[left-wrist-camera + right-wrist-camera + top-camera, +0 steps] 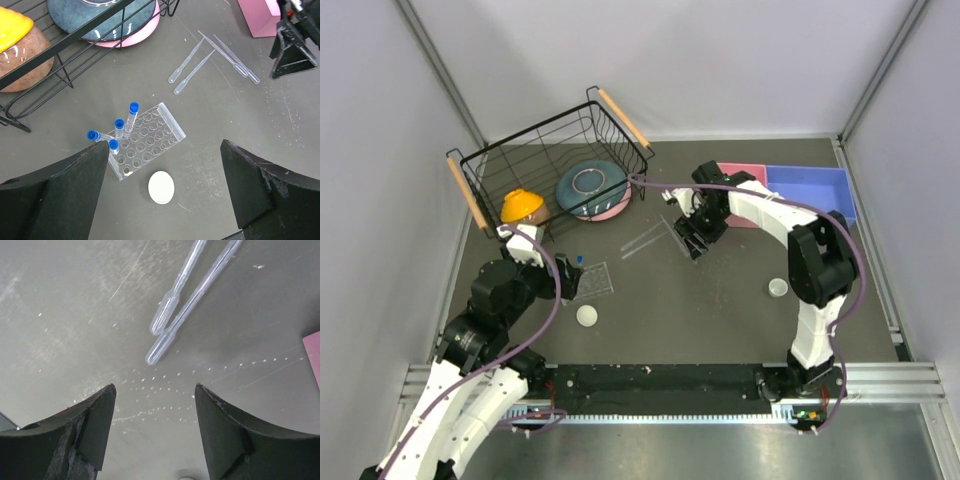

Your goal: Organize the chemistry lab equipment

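A clear tube rack (150,137) (593,279) lies on the dark table and holds several blue-capped tubes (132,114). Just in front of it sits a white round cup (161,187) (587,315). My left gripper (165,145) (568,282) hovers open above the rack and cup, holding nothing. A second white cup (778,288) sits at the right. Several thin clear rods (192,62) (645,240) lie mid-table. Two of them (172,310) end just ahead of my right gripper (155,385) (695,240), which is low over the table, open and empty.
A black wire basket (550,160) at the back left holds an orange bowl (522,205) and a teal-pink bowl (591,188). A pink bin (260,17) and a blue bin (810,188) stand at the back right, beside the right arm.
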{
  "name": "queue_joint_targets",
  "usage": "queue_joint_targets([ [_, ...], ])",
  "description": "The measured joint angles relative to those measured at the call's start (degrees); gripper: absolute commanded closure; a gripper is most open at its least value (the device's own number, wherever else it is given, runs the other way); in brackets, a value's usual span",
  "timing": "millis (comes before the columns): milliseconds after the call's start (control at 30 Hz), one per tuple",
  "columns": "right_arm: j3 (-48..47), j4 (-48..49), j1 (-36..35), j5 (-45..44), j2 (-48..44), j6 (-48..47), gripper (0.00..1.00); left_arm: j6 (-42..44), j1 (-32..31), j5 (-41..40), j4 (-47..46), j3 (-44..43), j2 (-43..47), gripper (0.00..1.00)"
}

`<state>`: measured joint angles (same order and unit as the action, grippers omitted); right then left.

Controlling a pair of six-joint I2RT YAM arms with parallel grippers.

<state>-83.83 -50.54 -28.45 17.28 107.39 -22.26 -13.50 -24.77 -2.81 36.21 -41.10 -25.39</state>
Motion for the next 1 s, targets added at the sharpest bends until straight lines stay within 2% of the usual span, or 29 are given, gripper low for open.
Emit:
queue_joint_targets([
  [133, -2.14, -0.09, -0.13, -2.23, 3.91, 1.49, 0.44, 0.02, 0.00, 0.31, -0.04, 0.20, 0.55, 0.01],
  [267, -3.56, -0.02, -0.90, -3.32, 6.38, 2.40, 0.46, 0.04, 0.00, 0.46, -0.09, 0.31, 0.72, 0.01],
  [767, -4.81, -0.20, -1.81, -4.61, 11.02, 6.03, 0.64, 0.04, 0.00, 0.48, -0.11, 0.46, 1.03, 0.01],
  [1000, -4.85, -0.13, -1.84, -6.82, 11.10, 7.23, 0.83, 0.02, 0.00, 0.46, -0.13, 0.50, 1.79, 0.01],
])
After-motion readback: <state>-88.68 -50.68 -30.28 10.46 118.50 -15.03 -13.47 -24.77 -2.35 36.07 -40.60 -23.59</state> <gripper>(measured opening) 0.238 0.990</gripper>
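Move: The bulb of the right-hand pipette lies roughly 6 cm below the right hand, about 2 cm ahead and 2 cm left; the second pipette's bulb sits some 2 cm left of it and 1 cm farther out. From the same hand the pink bin stands about 15 cm ahead and 7 cm right, and the loose pipette pair some 6 cm ahead and 12 cm left. The target bulb is about 14 cm ahead of the left hand, 23 cm to its right and 21 cm below. The right hand sinks about 5 cm onto the bulb end of the right-hand pipette, easing about 1 cm forward early on, and drops no farther over the last stretch while its wrist tips and turns slightly, some 10 degrees in all. Its fingers, already part closed, narrow all the way down from about two thirds open to a quarter, until their tips stand on either side of the bulb and seem to pinch it. ##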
